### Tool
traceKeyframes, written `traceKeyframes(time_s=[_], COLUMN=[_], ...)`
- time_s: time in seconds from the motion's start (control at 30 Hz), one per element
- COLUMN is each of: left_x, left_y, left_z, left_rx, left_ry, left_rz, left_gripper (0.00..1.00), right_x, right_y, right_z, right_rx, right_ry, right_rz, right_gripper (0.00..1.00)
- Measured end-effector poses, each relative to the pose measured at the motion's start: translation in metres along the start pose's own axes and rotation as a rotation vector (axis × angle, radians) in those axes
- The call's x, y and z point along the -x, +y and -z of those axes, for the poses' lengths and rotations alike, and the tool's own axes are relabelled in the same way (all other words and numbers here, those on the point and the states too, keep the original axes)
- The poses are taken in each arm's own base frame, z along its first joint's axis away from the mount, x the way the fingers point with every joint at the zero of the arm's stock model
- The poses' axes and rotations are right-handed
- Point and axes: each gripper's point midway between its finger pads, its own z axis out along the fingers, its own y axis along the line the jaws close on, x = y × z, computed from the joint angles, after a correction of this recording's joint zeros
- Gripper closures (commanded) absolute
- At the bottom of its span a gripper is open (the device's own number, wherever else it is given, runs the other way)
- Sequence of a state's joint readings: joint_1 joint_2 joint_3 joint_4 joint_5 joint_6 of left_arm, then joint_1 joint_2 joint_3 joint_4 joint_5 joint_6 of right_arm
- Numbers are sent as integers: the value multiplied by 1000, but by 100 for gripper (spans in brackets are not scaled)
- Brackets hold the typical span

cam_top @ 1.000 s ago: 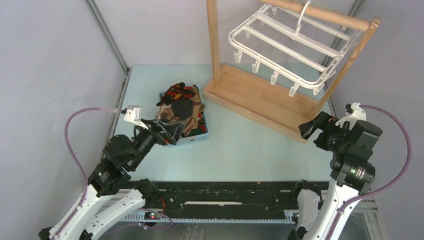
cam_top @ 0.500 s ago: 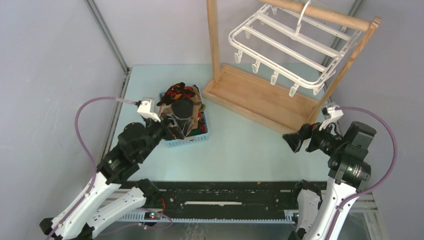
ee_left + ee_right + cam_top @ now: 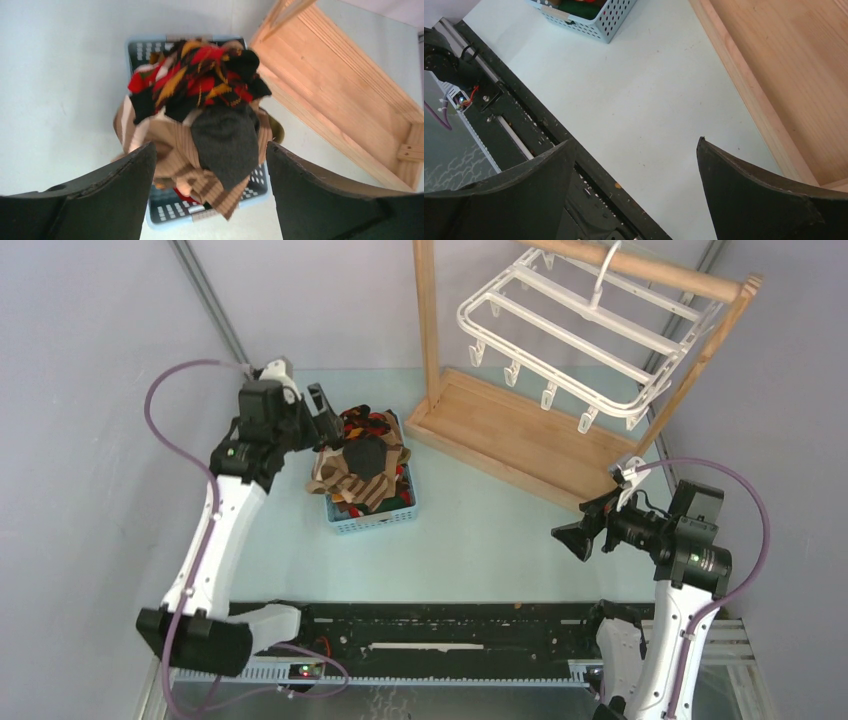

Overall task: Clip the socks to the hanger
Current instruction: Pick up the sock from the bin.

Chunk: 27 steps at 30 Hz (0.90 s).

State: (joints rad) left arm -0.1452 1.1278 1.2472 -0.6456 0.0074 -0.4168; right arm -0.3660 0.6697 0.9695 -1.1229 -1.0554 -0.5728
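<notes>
The socks (image 3: 362, 455) lie heaped in a small blue basket (image 3: 385, 520): black argyle ones (image 3: 200, 75) with red and orange diamonds at the back, a plain dark one (image 3: 225, 135) over brown striped ones (image 3: 175, 150). My left gripper (image 3: 325, 420) hovers open above the pile's far left side; in its wrist view the left gripper (image 3: 210, 147) frames the heap without touching it. The white hanger (image 3: 580, 330) hangs by its hook from the round rail, clips dangling empty. My right gripper (image 3: 572, 538) is open over bare table, right gripper (image 3: 636, 141) holding nothing.
The tan wooden stand's base (image 3: 510, 440) sits diagonally between basket and right arm, also seen as a wooden base (image 3: 340, 90) and wooden base (image 3: 784, 60). A black rail (image 3: 524, 125) runs along the table's near edge. The basket corner (image 3: 609, 20) shows far left of the right gripper.
My left arm has lowered and swung from the basket's near side to its far left, above the pile. My right gripper has moved left and down toward the table's middle.
</notes>
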Motion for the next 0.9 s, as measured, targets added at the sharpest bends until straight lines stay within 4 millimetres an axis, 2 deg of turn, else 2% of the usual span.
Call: traceKeyframes(time_s=[0.03,0.13,0.27,0.37,0.53,0.8,0.9], left_x=[10,24,25,26,23,-2,-8], left_y=[-1,-1,5,11,17,20,24], left_z=[-6,-21,-42,-59,-79,-87,-93], left_rx=[6,10,13,5,-40,-93,-92], left_ry=[1,22,110,191,287,396,422], left_rz=[-32,-137,-323,-405,-466,-501,-509], left_gripper=[21,31,46,51,52,51,56], right_x=[0,0,0,-3,-6,-3,-3], right_y=[-1,-3,-5,-7,-11,-15,-16], right_z=[0,-1,-2,-4,-7,-8,-8], right_rx=[0,0,-1,3,7,3,3], right_ry=[1,2,2,6,12,5,5], right_rz=[0,5,7,-4,-18,-7,-10], right_gripper=[0,0,0,0,0,0,0])
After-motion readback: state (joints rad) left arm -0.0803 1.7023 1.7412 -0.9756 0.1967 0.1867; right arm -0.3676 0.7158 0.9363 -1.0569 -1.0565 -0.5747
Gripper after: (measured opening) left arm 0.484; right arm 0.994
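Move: The red argyle sock on top of the bin lies about 10 cm ahead of the left hand, some 4 cm to its right and 13 cm below. The dark grey sock is roughly 7 cm nearer the base than the argyle sock and 3 cm farther right; the brown striped sock is about 12 cm nearer than the argyle one and level with it sideways. From the right hand, the argyle sock is around 24 cm ahead, 38 cm left and 11 cm lower. Towards the argyle sock at the far end of the bin, the left hand reaches about 7 cm forward, then stops advancing and sinks, ending some 6 cm lower. On the way the wrist turns clockwise about 25 degrees, its left side rises, and the fingers tip farther down while narrowing from nearly wide to about half open, with no contact to be seen. ##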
